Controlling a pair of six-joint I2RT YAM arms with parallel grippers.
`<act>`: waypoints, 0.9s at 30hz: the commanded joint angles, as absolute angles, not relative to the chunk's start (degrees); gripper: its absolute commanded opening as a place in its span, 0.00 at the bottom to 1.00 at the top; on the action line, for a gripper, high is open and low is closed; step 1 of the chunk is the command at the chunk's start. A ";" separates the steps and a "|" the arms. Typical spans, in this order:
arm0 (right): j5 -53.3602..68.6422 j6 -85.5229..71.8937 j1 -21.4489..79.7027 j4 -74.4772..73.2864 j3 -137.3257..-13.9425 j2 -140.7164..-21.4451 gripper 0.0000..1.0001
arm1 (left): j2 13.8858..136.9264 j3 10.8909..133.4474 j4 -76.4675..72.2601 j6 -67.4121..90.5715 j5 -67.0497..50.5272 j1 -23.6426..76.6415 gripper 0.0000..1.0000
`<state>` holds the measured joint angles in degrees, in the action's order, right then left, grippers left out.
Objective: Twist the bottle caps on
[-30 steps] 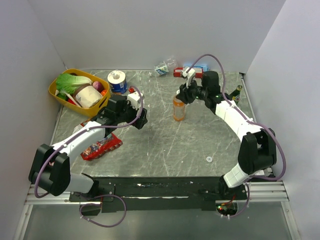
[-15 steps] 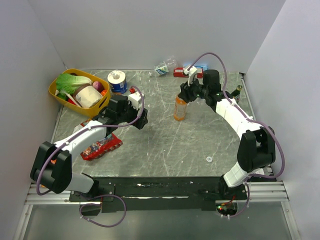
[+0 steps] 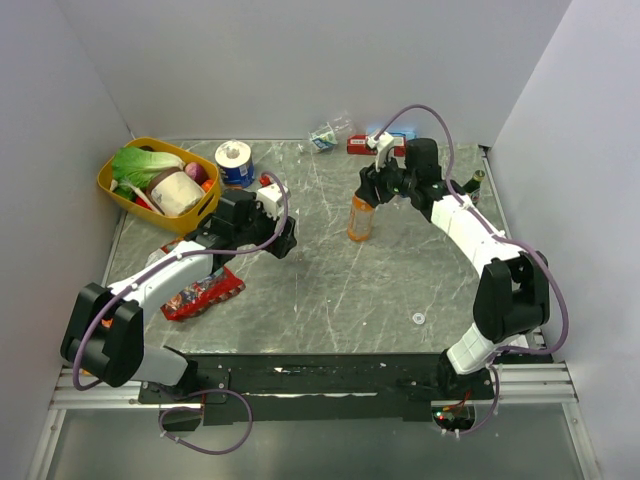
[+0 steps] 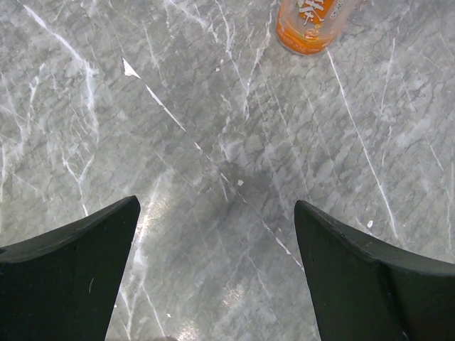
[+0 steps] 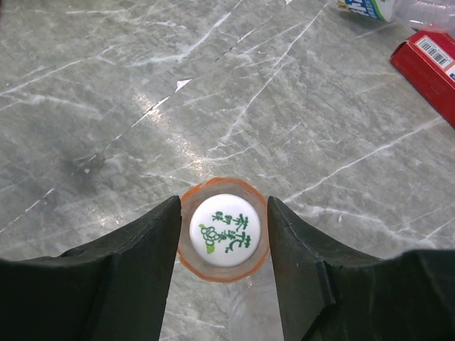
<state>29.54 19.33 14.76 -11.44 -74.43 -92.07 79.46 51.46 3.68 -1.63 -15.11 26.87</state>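
Observation:
The bottle of orange drink (image 3: 360,220) stands upright mid-table, with a white cap printed in green (image 5: 227,229) sitting on its neck. My right gripper (image 3: 371,192) hangs straight over it. In the right wrist view its jaws (image 5: 224,199) straddle the cap, open, with a narrow gap on each side. My left gripper (image 3: 284,239) is wide open over bare marble (image 4: 217,202), and the orange bottle's base (image 4: 311,25) shows at the top of its view. A small white cap (image 3: 418,319) lies loose at the front right. The water bottle (image 3: 330,133) lies on its side at the back.
A yellow basket (image 3: 106,182) of groceries stands back left beside a toilet roll on a blue can (image 3: 235,162). A red snack packet (image 3: 203,290) lies under the left arm. A red box (image 3: 360,146) (image 5: 430,60) is at the back, and a dark green glass bottle (image 3: 470,187) stands at the right.
My right gripper's jaws have spread apart and come off the white cap, which stays on the orange bottle. The left arm has not moved.

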 commanded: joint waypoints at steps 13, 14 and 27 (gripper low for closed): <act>31.02 14.68 14.24 -12.74 -83.40 -88.68 0.99 | 84.28 60.37 -1.67 -12.90 -11.08 26.98 0.96; 31.11 14.24 14.33 -13.27 -84.45 -88.59 0.99 | 84.90 60.90 -2.19 -13.96 -10.64 26.90 0.96; 30.76 13.71 14.33 -16.87 -85.08 -83.94 0.99 | 113.88 88.75 -3.16 -31.81 -6.50 24.44 0.96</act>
<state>30.70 14.15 14.72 -16.32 -84.38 -87.94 105.45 78.67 -2.66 -25.45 -8.60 26.00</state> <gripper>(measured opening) 0.993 0.961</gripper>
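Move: The right fingers are loosely around the white cap of the standing orange bottle, whose middle is about 9 cm straight below that hand; a clear capped bottle is some 9 cm to its right and 1 cm nearer. For the left hand, the clear bottle lying at the back is about 32 cm ahead, 10 cm right and 11 cm below; the red box is 13 cm right of that bottle and 2 cm nearer, the blue canister 24 cm ahead and 14 cm left of the hand. The right fingers, already loose around the orange bottle's cap, spread from about half to wide open and come clear as that hand rises some 9 cm straight up. After a brief wait the left hand, empty and wide open, sweeps forward about 15 cm with a slight rise towards the lying clear bottle, gathering speed, its wrist rolling some 25 degrees clockwise as seen from behind the hand. ##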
